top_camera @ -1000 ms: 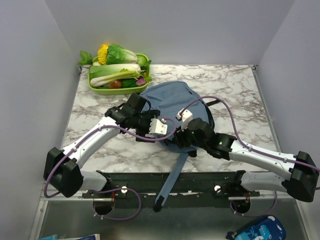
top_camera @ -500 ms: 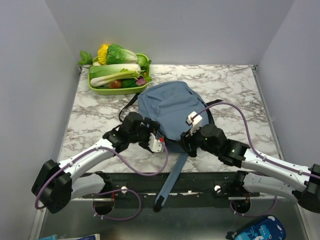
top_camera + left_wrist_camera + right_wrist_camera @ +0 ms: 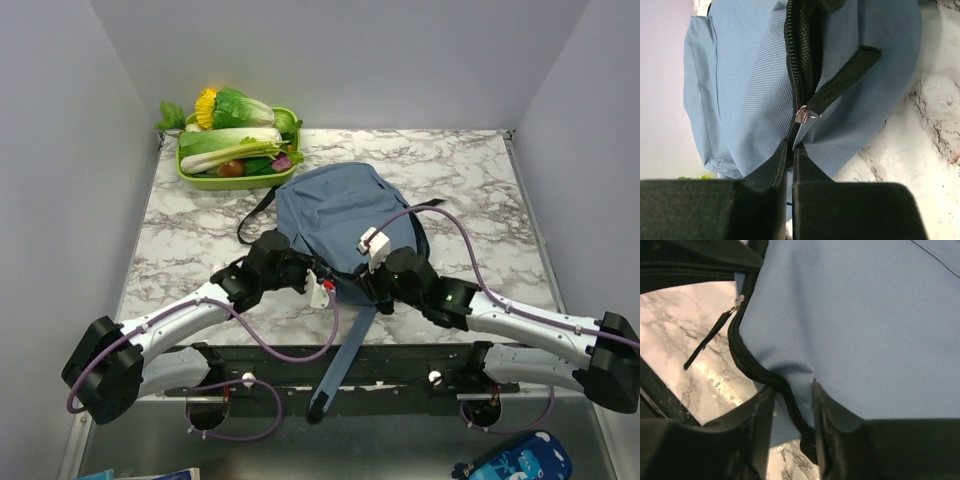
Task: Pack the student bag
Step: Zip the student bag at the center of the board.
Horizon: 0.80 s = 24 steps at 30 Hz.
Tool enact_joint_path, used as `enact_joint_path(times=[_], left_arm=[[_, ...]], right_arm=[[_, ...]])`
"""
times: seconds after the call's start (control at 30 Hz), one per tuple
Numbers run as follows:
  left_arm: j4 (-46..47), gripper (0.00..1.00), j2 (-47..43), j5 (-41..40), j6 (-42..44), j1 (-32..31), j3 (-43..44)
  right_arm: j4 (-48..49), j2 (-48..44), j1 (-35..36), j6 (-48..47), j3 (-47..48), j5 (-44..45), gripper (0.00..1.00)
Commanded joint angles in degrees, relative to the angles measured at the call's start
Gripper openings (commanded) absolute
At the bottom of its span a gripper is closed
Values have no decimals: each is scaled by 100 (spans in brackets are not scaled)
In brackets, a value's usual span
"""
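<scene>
The student bag (image 3: 340, 212), a dusty-blue backpack, lies flat in the middle of the marble table. My left gripper (image 3: 322, 287) is at its near-left edge and my right gripper (image 3: 372, 280) at its near edge. In the left wrist view the jaws of my left gripper (image 3: 790, 146) are pinched shut on the black zipper seam (image 3: 796, 60), just below the metal puller ring (image 3: 803, 115) and its black pull tab (image 3: 842, 75). In the right wrist view my right gripper (image 3: 792, 390) is closing on a fold of blue fabric (image 3: 860, 315) and the zipper (image 3: 752, 367); the same puller (image 3: 715, 335) hangs at the left.
A green tray of vegetables (image 3: 237, 150) sits at the back left corner. A blue-grey bag strap (image 3: 345, 350) trails over the near table edge onto the arm rail. Another strap loop (image 3: 255, 215) lies left of the bag. A dark-blue printed pouch (image 3: 515, 460) lies below the table at bottom right.
My left gripper has shifted slightly at the bag's near-left edge and closed on the zipper seam. My right gripper shifted slightly left and narrowed onto the bag's edge.
</scene>
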Motion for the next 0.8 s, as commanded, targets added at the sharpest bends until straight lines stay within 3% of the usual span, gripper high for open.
enact_joint_path(times=[0.0, 0.1, 0.2, 0.4, 0.77], left_arm=[[81, 8, -268, 129, -326, -166, -12], [-183, 6, -434, 103, -396, -228, -12], [-306, 6, -628, 50, -414, -280, -126], [-228, 6, -874, -55, -397, -456, -477], [-25, 6, -1094, -529, 411, -799, -1198]], right_arm=[[452, 292, -41, -197, 308, 664, 29], [532, 380, -155, -197, 387, 814, 10], [690, 362, -410, -101, 474, 937, 1], [603, 423, -709, 172, 642, 841, 1], [295, 310, -823, 620, 747, 1087, 1]])
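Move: The left hand already pinches the bag's lower rim at the left end of the zip, with the zip slider about 2 cm to its right and 1 cm back. For the right hand, the upper rim lies between its half-open fingers, about 1 cm ahead and 1 cm below. From there the slider is some 6 cm left and 2 cm ahead, the bag body about 14 cm ahead and 4 cm left. Right fingers pinch the upper rim and go forward about 5 cm, rising; left draws the lower rim back 3.5. ##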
